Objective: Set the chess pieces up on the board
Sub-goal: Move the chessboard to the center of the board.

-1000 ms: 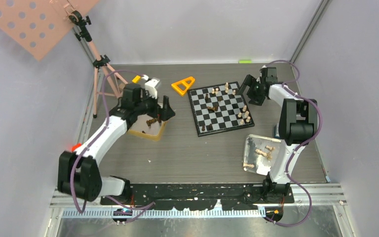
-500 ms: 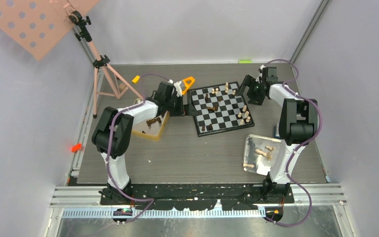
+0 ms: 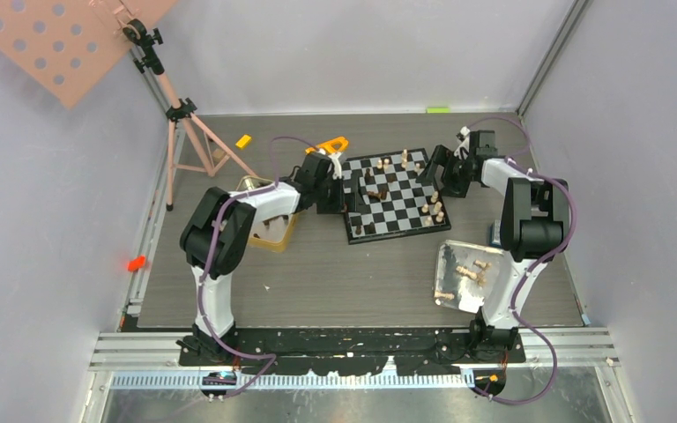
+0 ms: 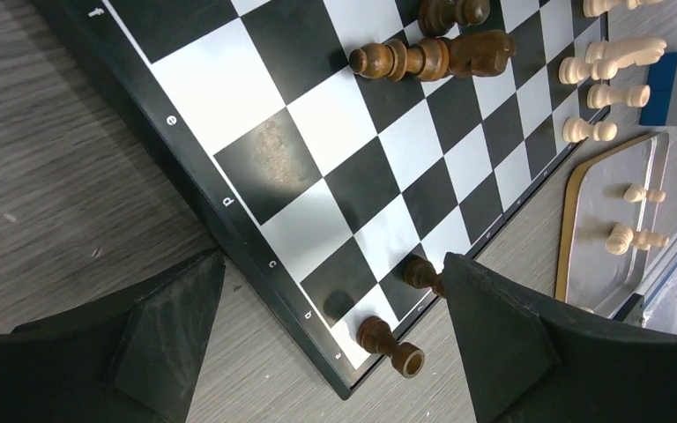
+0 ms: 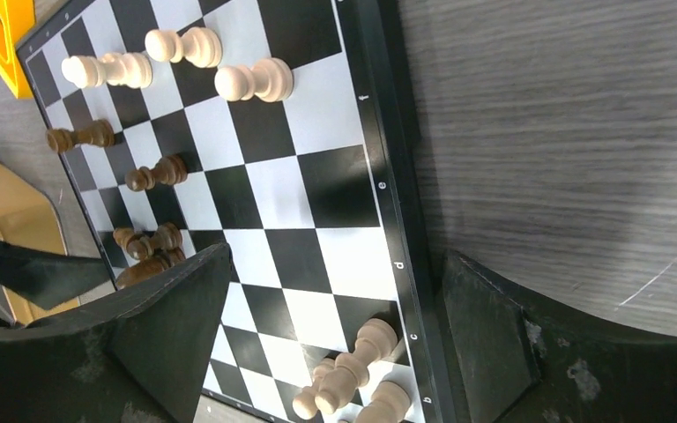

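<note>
The board point(image 3: 394, 209) lies in the middle of the table with dark and pale chess pieces scattered on it. My left gripper point(image 3: 345, 196) is at its left edge, open and empty. In the left wrist view the left gripper point(image 4: 331, 264) straddles the board point(image 4: 269, 159) border, with a dark rook point(image 4: 390, 345) standing at the near corner and a dark piece point(image 4: 432, 57) lying farther on. My right gripper point(image 3: 441, 176) is at the right edge, open and empty. In the right wrist view the right gripper point(image 5: 335, 260) spans the board point(image 5: 335, 189) just above some pale pieces point(image 5: 353, 366).
A silver tray point(image 3: 455, 298) at the right front holds several pale pieces. A gold tin point(image 3: 273, 238) sits left of the board, partly under my left arm. An orange triangle point(image 3: 331, 144), a tripod point(image 3: 181, 132) and a blue brick point(image 4: 670, 84) stand around.
My left arm has swung from over the gold tin to the board's left edge. My right gripper has shifted slightly nearer along the board's right edge. Both stay open.
</note>
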You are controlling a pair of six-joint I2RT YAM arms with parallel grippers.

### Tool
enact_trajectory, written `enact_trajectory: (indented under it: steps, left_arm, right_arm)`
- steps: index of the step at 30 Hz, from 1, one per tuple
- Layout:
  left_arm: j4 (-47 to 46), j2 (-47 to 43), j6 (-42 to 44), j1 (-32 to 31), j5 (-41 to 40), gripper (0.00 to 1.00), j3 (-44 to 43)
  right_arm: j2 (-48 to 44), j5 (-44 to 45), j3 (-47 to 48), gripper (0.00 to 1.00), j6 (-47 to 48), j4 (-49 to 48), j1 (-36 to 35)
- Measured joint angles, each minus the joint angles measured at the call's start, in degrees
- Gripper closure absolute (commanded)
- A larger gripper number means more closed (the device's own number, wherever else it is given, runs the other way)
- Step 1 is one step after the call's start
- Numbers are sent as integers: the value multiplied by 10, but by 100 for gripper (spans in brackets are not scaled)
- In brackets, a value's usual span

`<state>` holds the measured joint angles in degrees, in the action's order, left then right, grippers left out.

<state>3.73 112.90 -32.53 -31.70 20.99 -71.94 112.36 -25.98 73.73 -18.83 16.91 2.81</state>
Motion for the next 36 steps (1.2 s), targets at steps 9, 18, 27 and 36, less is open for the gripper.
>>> enact_trajectory:
  steps: [9,18,27,36]
  left_arm:
    - [12,-80,42,2,1,2,97]
    - [38,-149,74,3,14,2,172]
    - [90,-219,97,3,41,2,234]
    - [139,-267,148,2,61,2,244]
  right_arm:
    - [-52,-62,-85,6,7,-16,-14]
    - [-114,-75,-163,5,12,-15,-45]
    - [-203,-86,-230,4,43,34,-84]
    - [-312,-79,-263,4,87,80,-97]
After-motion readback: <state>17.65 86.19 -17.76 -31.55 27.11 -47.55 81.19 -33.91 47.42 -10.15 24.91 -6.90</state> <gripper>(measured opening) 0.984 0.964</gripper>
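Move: The chessboard lies between the two open grippers: its middle is about 16 cm right and 3 cm ahead of the left hand, and about 15 cm left and 3 cm back of the right one, slightly below both. The yellow-rimmed box stands some 25 cm left of the left hand and 4 cm back. The metal tray is about 31 cm back and 7 cm right of the right hand; the light pieces in the board's near right corner are only 10 cm back and 4 cm left of it. With their open fingers at the board's left and right rims, both arms drag it across the table back towards the bases and to the left. The left hand goes about 14 cm back and 8 cm left, staying low and turning slightly clockwise; the right goes some 17 cm back and 7 cm left, turns about 20 degrees counter-clockwise, and rises 4 cm late on. Neither gripper closes. ##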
